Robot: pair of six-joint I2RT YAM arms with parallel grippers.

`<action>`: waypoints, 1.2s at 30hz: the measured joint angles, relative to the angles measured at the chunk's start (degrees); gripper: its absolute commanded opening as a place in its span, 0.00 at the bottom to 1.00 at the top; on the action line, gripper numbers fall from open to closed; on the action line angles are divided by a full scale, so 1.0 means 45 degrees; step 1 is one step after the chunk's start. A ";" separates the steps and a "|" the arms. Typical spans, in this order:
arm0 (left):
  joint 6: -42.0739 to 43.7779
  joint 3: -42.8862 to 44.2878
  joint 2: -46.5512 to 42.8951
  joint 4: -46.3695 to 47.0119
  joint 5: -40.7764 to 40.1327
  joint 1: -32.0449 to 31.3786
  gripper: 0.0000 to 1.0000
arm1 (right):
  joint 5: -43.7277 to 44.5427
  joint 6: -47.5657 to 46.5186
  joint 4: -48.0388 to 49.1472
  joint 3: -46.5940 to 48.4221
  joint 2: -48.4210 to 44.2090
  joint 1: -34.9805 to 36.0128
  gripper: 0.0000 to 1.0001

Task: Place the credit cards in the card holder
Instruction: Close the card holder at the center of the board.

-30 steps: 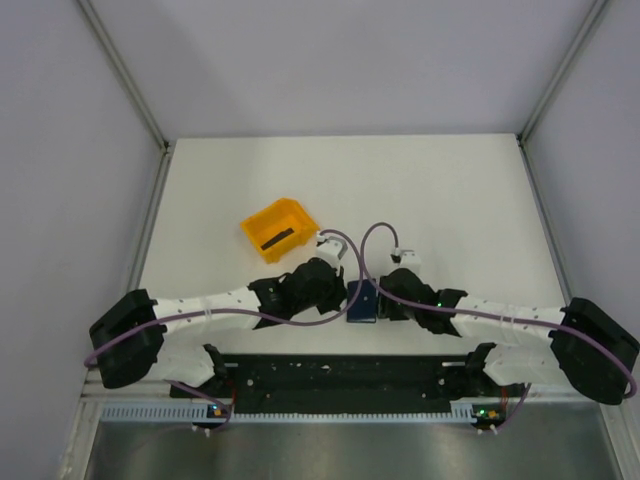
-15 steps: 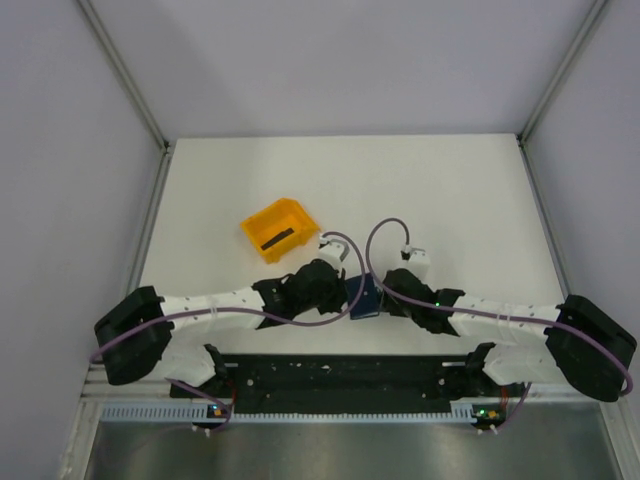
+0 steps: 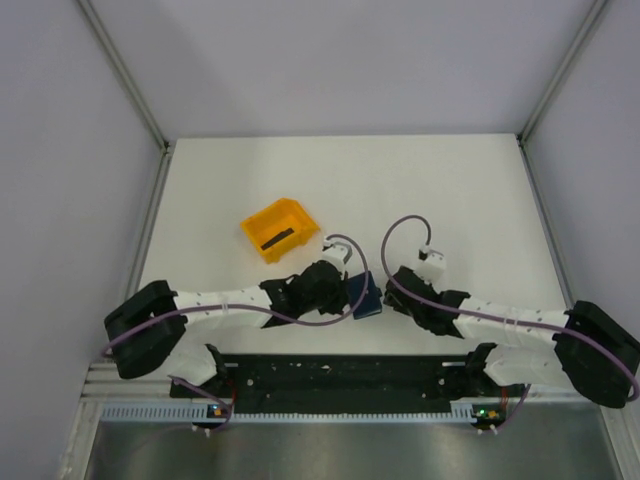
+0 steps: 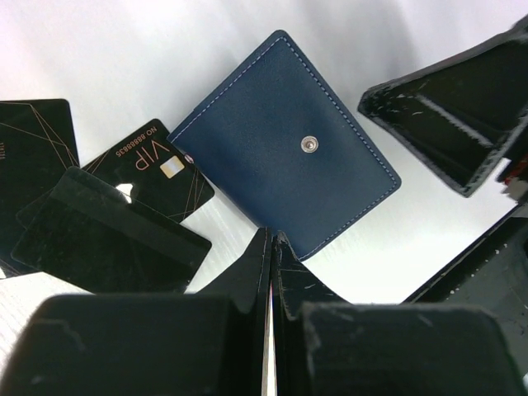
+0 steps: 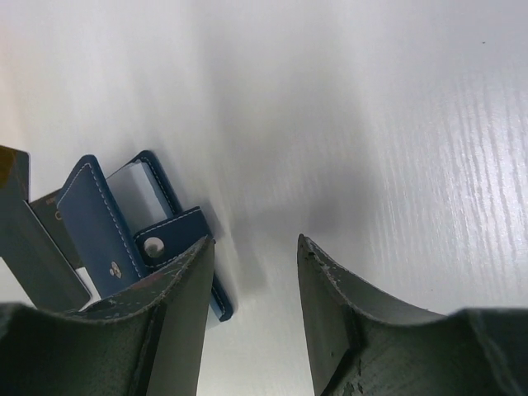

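The navy card holder (image 4: 289, 153) lies on the white table with its snap stud facing up. It shows tilted between the two wrists in the top view (image 3: 364, 296). Black credit cards lie fanned beside its left edge, one marked VIP (image 4: 153, 165) and one with its plain back up (image 4: 107, 239). My left gripper (image 4: 272, 237) is shut, and its tips hover above the holder's near edge. My right gripper (image 5: 254, 241) is open over bare table just right of the holder (image 5: 103, 231), whose snap flap (image 5: 169, 235) sticks out beside the left finger.
An orange bin (image 3: 262, 218) stands behind the left arm with a dark flat strip (image 3: 278, 238) inside it. Purple cables loop over both wrists. Grey walls close in the table on three sides.
The right gripper has drawn back to the right, off the card holder. The holder has turned slightly, and the left wrist has shifted a little to the right.
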 measured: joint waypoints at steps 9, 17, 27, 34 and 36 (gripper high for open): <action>0.0568 0.1331 0.1093 -0.0005 0.0199 0.0355 0.00 | 0.0223 -0.0155 -0.0437 -0.0865 -0.3317 -0.0019 0.45; 0.1064 0.2803 0.2030 0.0049 0.0471 0.0534 0.00 | -0.0568 -0.1860 -0.0641 -0.0894 -0.4104 -0.0029 0.45; 0.1035 0.1977 0.2239 0.0204 0.0661 0.0981 0.00 | -0.1481 -0.3060 -0.0287 -0.0651 -0.1627 -0.0228 0.47; 0.0971 0.1588 0.2671 0.0384 0.0767 0.1224 0.00 | -0.2871 -0.3910 0.1817 -0.1253 -0.1486 -0.0894 0.48; 0.0971 0.1588 0.2793 0.0486 0.0831 0.1307 0.00 | -0.3123 -0.4085 0.2055 -0.1258 -0.1287 -0.0923 0.48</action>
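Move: Just beyond the left hand's shut fingers lies the card holder, its flap partly raised, about 3 cm ahead, 4 cm to the right and 6 cm below. The loose cards lie some 9 cm to the left of the holder's middle and level with it. From the right hand, the holder is roughly 6 cm to the left, level front to back and 2 cm down; its snap strap is 3 cm to that hand's left and 1 cm ahead. Swinging forward, right and up over the holder, about 4 cm each way at most, the left hand then drops some 5 cm and comes back left, bringing its shut fingertips onto the flap near the hinge side. The right hand, fingers staying half open, lifts 5 cm, lowers again beside the strap and turns nearly 20 degrees counter-clockwise. ##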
